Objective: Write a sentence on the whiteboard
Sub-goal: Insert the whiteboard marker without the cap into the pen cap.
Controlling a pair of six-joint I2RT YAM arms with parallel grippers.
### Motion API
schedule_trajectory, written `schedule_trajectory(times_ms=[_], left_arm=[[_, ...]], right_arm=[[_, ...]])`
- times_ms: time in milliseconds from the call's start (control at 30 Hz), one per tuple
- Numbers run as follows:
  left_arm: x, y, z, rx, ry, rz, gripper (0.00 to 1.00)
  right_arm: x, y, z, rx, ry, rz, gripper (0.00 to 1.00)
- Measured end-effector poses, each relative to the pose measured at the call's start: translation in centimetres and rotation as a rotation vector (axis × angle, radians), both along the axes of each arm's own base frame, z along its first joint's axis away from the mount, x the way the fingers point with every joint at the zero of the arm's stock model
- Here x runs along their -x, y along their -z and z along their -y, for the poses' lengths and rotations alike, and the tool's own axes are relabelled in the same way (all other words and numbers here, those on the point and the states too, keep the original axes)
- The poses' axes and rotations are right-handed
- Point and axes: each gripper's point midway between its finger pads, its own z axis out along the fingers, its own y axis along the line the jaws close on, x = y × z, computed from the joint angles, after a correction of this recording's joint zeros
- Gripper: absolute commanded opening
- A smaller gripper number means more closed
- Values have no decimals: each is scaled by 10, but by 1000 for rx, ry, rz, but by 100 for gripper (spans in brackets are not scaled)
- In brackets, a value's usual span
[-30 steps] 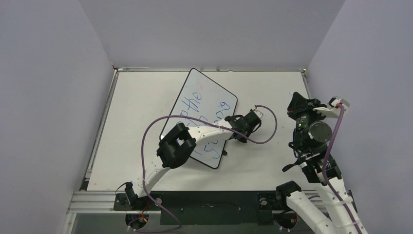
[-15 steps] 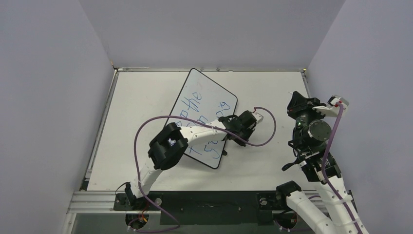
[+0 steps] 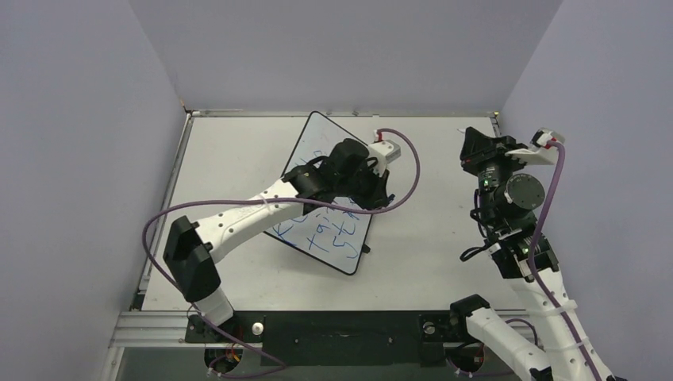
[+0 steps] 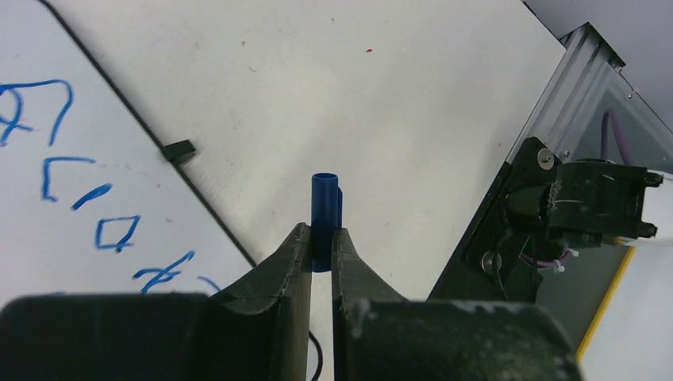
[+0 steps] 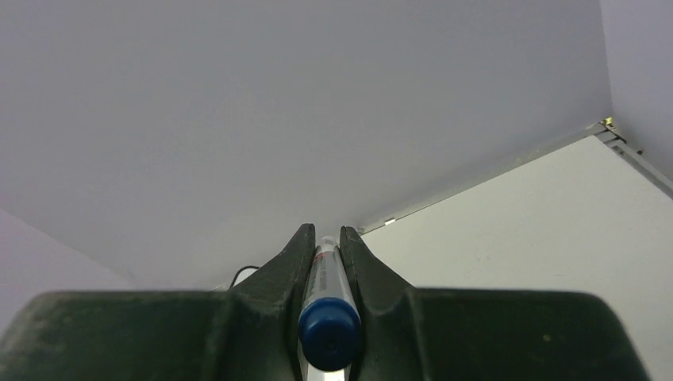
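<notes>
The whiteboard [image 3: 317, 132] lies slanted in the middle of the table, and my left arm covers part of it. The sentence [image 3: 337, 236] is blue slanted handwriting; its near lines show, the rest is hidden under the arm. My left gripper [image 3: 378, 192] hovers at the board's right edge, shut on a blue marker cap [image 4: 325, 205]. In the left wrist view the whiteboard [image 4: 103, 151] and some blue letters of the sentence [image 4: 59, 163] lie to the left of my gripper [image 4: 320, 238]. My right gripper [image 3: 470, 152] is raised at the far right, shut on the marker pen [image 5: 329, 317], pointing at the back wall.
Grey walls close in the table on three sides. The aluminium frame [image 4: 555, 103] and an arm base [image 4: 587, 206] mark the near edge. A black foot [image 4: 178, 151] sticks out from the board's rim. A purple cable [image 3: 409, 171] loops beside my left wrist.
My left arm has risen at the board's right side, its elbow swinging out to the left. My right gripper has shifted a little toward the far wall.
</notes>
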Motion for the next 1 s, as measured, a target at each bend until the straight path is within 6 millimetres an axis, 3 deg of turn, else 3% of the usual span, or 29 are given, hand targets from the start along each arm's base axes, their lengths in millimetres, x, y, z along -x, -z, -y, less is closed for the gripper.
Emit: schedule_trajectory(times_ms=[167, 367, 533, 667, 767, 1000], left_arm=[[-5, -21, -46, 27, -30, 20, 0], [-6, -45, -103, 58, -77, 47, 0], [-10, -77, -147, 116, -131, 117, 0], [-6, -84, -177, 141, -154, 156, 0], [2, -81, -187, 157, -134, 172, 0], [22, -58, -182, 182, -28, 142, 0]], right_arm=[[-16, 4, -30, 15, -129, -33, 0], [-33, 17, -83, 5, -375, -91, 0], [-39, 29, -124, -26, -574, -142, 0], [-39, 34, -147, -68, -694, -164, 0], [-38, 32, -164, -111, -784, -161, 0], [-26, 35, -204, -162, -953, -164, 0]])
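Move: From my left hand, which holds the cap, the marker lies about 17 cm to the right, 5 cm ahead and 20 cm higher. The whiteboard's middle is roughly 12 cm ahead, 13 cm to the left and 21 cm below; its near clip is almost straight under. From my right hand, which grips the marker, the cap is some 15 cm left, 5 cm back and 20 cm below. I swing the marker about 20 cm left with my right hand, sinking a little and turning the wrist some 55 degrees counter-clockwise, so its tip comes round from forward towards the left. My left hand keeps the cap pinched and sweeps about 18 cm left over the whiteboard, rising, then easing slightly down and back with a slight tilt. ##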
